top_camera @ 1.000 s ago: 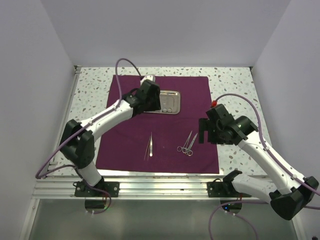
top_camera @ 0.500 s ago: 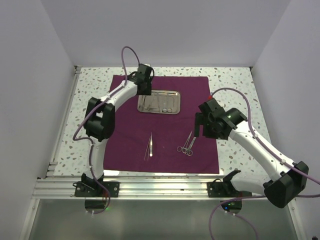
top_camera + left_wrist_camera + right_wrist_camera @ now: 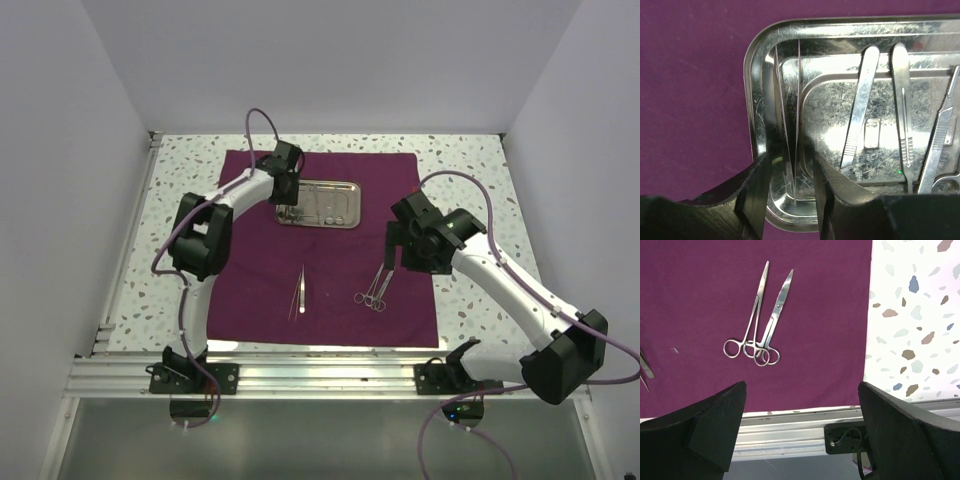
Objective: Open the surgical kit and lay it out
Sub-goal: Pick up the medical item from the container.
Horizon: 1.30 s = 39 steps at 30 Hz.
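Note:
The surgical kit's maroon cloth point(image 3: 250, 290) lies spread flat, with the steel tray point(image 3: 347, 187) on its far half. My left gripper point(image 3: 288, 203) reaches down into the tray's left end. In the left wrist view its fingers point(image 3: 757, 195) stand on either side of thin tweezers point(image 3: 790, 125) leaning on the tray wall point(image 3: 751, 75), with a gap on each side. More tweezers point(image 3: 860, 100) and flat handles lie in the tray. Tweezers point(image 3: 300, 292), scissors point(image 3: 775, 315) and forceps point(image 3: 752, 310) lie on the cloth. My right gripper point(image 3: 392, 262) hangs wide open beside them, holding nothing.
The speckled tabletop point(image 3: 470, 180) shows around the cloth. An aluminium rail point(image 3: 790, 432) with the arm mounts runs along the near edge. White walls close in the left, right and back sides.
My left arm swung its elbow up and brought the gripper down into the tray's left end, its jaws narrowing round the thin tweezers. The right gripper drifted left toward the scissors.

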Tool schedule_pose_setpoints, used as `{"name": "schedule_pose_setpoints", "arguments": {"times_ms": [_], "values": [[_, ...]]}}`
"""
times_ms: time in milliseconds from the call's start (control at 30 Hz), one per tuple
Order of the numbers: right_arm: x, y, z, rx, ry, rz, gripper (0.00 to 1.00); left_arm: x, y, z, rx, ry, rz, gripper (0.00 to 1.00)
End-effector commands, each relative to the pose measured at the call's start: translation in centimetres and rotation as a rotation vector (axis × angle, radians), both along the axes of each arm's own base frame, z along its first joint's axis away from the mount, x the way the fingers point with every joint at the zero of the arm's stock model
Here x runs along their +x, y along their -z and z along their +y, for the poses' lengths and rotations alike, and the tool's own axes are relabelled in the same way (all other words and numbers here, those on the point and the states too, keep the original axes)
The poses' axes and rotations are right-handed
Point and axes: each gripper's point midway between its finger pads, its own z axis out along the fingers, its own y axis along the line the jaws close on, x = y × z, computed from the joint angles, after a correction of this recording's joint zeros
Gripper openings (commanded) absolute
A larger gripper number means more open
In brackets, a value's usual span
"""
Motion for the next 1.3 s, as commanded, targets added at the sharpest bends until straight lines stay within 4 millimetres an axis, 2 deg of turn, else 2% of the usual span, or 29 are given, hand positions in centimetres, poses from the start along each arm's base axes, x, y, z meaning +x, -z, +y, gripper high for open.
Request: {"name": "schedule_pose_setpoints", "arguments": {"times_ms": [0, 167, 367, 467, 500, 567, 600, 667, 700, 767, 800, 833, 867, 900, 933, 967, 1000, 1033, 1067, 1100, 1133, 1167, 1267], "values": [[1.3, -1.4, 0.3, 0.008, 0.024, -0.056, 0.98, 0.5, 0.5, -0.1, -0.015, 0.018, -0.017, 0.42], [1.4, -1.4, 0.2, 0.002, 0.020, -0.056, 0.98, 0.3, 1.6, 0.2, -0.021, 0.005, 0.008, 0.35], [1.3, -1.7, -0.1, -0.004, 0.013, -0.066, 0.97, 0.0, 3.3, 0.5, -0.053, -0.007, 0.054, 0.16], [1.3, -1.8, -0.1, -0.002, 0.007, -0.069, 0.98, 0.0, 3.8, 0.8, -0.069, -0.015, 0.075, 0.00], [1.2, -1.8, -0.1, -0.003, 0.000, -0.067, 0.98, -0.2, 3.7, 0.9, -0.066, -0.019, 0.085, 0.00], [1.2, -1.9, -0.1, 0.002, -0.004, -0.075, 0.98, 0.0, 2.5, 0.9, -0.069, -0.025, 0.069, 0.00], [1.2, -2.0, -0.1, 0.004, -0.009, -0.076, 0.98, 0.3, 0.7, 0.8, -0.083, -0.025, 0.035, 0.00], [1.0, -2.0, 0.2, 0.020, -0.020, -0.081, 0.98, 0.4, -1.4, 0.7, -0.100, -0.026, 0.002, 0.00], [1.1, -2.0, 0.2, 0.022, -0.025, -0.083, 0.98, 0.5, -3.8, 0.7, -0.117, -0.028, -0.036, 0.00], [0.9, -2.0, 0.4, 0.036, -0.038, -0.085, 0.98, -0.3, -5.8, 0.5, -0.139, -0.025, -0.050, 0.00], [0.9, -2.1, 0.4, 0.041, -0.044, -0.088, 0.98, -1.2, -7.6, 0.6, -0.159, -0.031, -0.072, 0.00], [0.7, -2.0, 0.5, 0.045, -0.054, -0.085, 0.98, -2.0, -8.4, 0.3, -0.171, -0.025, -0.081, 0.00], [0.7, -2.1, 0.6, 0.058, -0.059, -0.092, 0.98, -3.5, -7.7, 0.5, -0.173, -0.033, -0.056, 0.00], [0.6, -2.0, 0.6, 0.058, -0.067, -0.090, 0.98, -4.4, -10.0, 0.4, -0.198, -0.029, -0.100, 0.00], [0.4, -1.9, 0.6, 0.062, -0.073, -0.089, 0.98, -5.3, -10.3, 0.3, -0.205, -0.031, -0.100, 0.00], [0.4, -2.0, 0.7, 0.066, -0.082, -0.092, 0.98, -7.4, -9.1, 0.0, -0.208, -0.038, -0.062, 0.00], [0.2, -2.1, 0.8, 0.073, -0.090, -0.096, 0.98, -8.5, -10.7, -0.2, -0.229, -0.035, -0.090, 0.00], [0.1, -2.0, 0.7, 0.078, -0.093, -0.095, 0.98, -9.6, -10.5, -0.5, -0.230, -0.037, -0.085, 0.00], [-0.1, -2.0, 0.7, 0.081, -0.099, -0.095, 0.98, -11.9, -9.2, -1.4, -0.229, -0.036, -0.046, 0.00], [-0.2, -2.0, 0.8, 0.090, -0.106, -0.093, 0.97, -13.0, -9.9, -1.7, -0.243, -0.035, -0.064, 0.00], [-0.5, -1.9, 0.8, 0.094, -0.113, -0.093, 0.97, -14.6, -9.6, -2.9, -0.243, -0.017, -0.056, 0.00], [-0.6, -1.9, 0.9, 0.099, -0.118, -0.093, 0.98, -16.4, -7.9, -2.9, -0.249, -0.039, -0.015, 0.00], [-1.2, -1.8, 0.9, 0.116, -0.132, -0.086, 0.97, -19.7, -7.1, -4.4, -0.295, -0.040, 0.008, 0.00]]}}
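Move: The left hand, half open, is already down around the rear part of the tweezers in the tray's left end; their middle is about 4 cm ahead, level sideways, 2 cm lower. The flat handle lies about 6 cm right and 5 cm ahead, the scalpel handle 10 cm right and 4 cm ahead. The laid-out tweezers are about 25 cm back, 4 cm right. From the right hand, the tray's tweezers are about 30 cm ahead, 30 cm left and 14 cm down. Down a last centimetre, then nearly still while the left fingers shut on the tweezers towards their closed end. The hand then rises about 12 cm, drawing back some 17 cm over the tray's near edge and a little to the right towards the laid-out tweezers, already dipping slightly at the end. The left side of the hand rolls down some 15 degrees as the fingers keep their pinch. ##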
